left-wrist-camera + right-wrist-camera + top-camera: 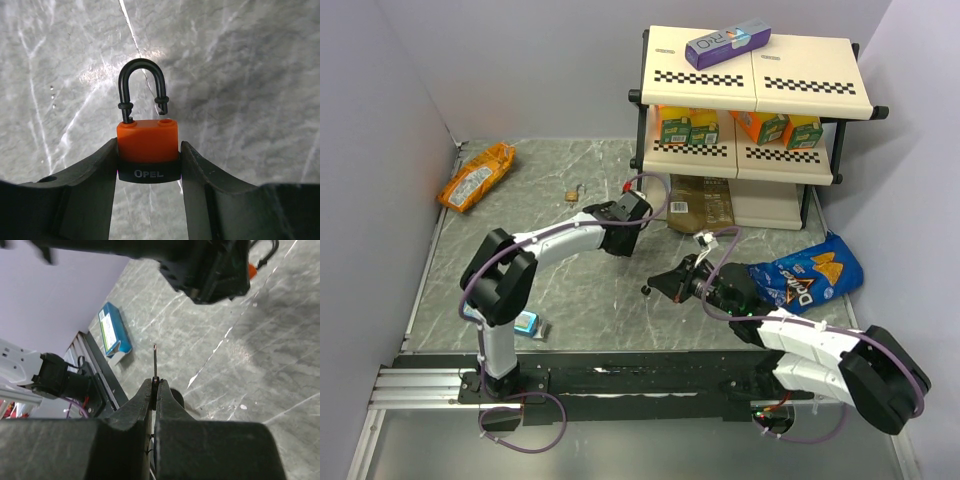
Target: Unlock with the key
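An orange-red padlock with a black base marked OPEL sits clamped between the fingers of my left gripper. Its black shackle points away, one leg in the body, the other end lifted clear of its hole. From above, the left gripper hovers over the table's middle, near the shelf. My right gripper is shut on the key; its thin blade sticks straight out past the fingertips. In the top view the right gripper holds the key a little in front of the left gripper.
A small brass padlock lies on the marble table. An orange snack bag lies back left, a blue Doritos bag to the right. A shelf stands at the back. A blue box lies by the left arm's base.
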`<control>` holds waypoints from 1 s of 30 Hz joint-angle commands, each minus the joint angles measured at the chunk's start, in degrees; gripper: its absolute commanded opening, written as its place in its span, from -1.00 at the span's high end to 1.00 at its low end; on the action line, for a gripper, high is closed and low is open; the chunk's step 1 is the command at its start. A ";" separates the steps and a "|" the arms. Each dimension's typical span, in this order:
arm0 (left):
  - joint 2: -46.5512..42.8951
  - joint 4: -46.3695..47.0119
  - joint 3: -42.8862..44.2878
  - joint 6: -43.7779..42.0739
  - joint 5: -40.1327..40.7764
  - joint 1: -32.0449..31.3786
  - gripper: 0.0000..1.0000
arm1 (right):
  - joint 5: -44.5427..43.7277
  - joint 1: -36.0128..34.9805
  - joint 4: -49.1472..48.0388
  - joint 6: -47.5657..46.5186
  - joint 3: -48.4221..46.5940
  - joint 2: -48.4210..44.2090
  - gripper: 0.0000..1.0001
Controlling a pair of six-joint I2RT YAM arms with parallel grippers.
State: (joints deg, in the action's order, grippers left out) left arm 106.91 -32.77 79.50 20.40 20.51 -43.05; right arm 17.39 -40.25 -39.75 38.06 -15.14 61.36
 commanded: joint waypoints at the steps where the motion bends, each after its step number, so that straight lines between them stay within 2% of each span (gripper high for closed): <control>1: 1.28 3.77 0.04 0.43 -4.16 1.82 0.98 | -2.09 -0.36 0.45 -0.97 -0.07 -4.22 1.00; 8: 4.96 4.21 0.12 0.95 -7.59 3.41 0.98 | -4.55 -0.36 3.80 -2.12 1.33 -9.24 1.00; 17: 9.53 2.02 1.61 -0.10 -5.05 3.50 0.98 | -5.87 -0.27 6.35 -2.64 2.04 -12.85 1.00; 22: 11.04 0.43 2.85 -0.45 -5.30 3.50 0.88 | -6.66 -0.18 7.31 -2.91 2.39 -14.25 1.00; 25: 10.07 0.17 3.29 -0.19 -5.92 3.50 0.69 | -7.28 -0.27 8.63 -3.43 2.30 -14.95 1.00; 28: 8.58 -0.01 3.55 0.16 -6.80 3.50 0.34 | -8.33 -0.27 10.47 -4.22 2.30 -15.92 1.00; 29: 8.23 -0.18 3.64 0.42 -6.89 3.50 -0.03 | -9.03 -0.27 10.91 -4.66 2.04 -16.18 1.00; 30: 7.88 -0.10 3.64 0.43 -6.89 3.50 -0.15 | -9.30 -0.27 11.35 -4.84 1.95 -16.62 1.00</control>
State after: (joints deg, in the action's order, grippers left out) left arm 115.79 -30.96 81.89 20.64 14.81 -39.64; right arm 10.37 -40.25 -29.32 34.79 -12.95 46.78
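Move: The left fingers already hold the opened orange padlock, shackle outward; the bare table it is taken to lies about 8 cm below, 2 cm ahead. The brass padlock rests some 15 cm ahead and 11 cm left, the brown pouch about 13 cm ahead and 19 cm right. From the right hand, which holds the key, the orange padlock is roughly 12 cm ahead, 9 cm left and 8 cm lower. Straight down at first, the left hand lowers the gripped orange padlock about 5 cm towards the table, tipping its fingers a little steeper, then stops sinking and creeps some 1 cm forward as the shackle seems to bear on the table. The right hand, keeping the key pinched, backs away about 3 cm to the right and slightly up, swinging clockwise a few degrees. ##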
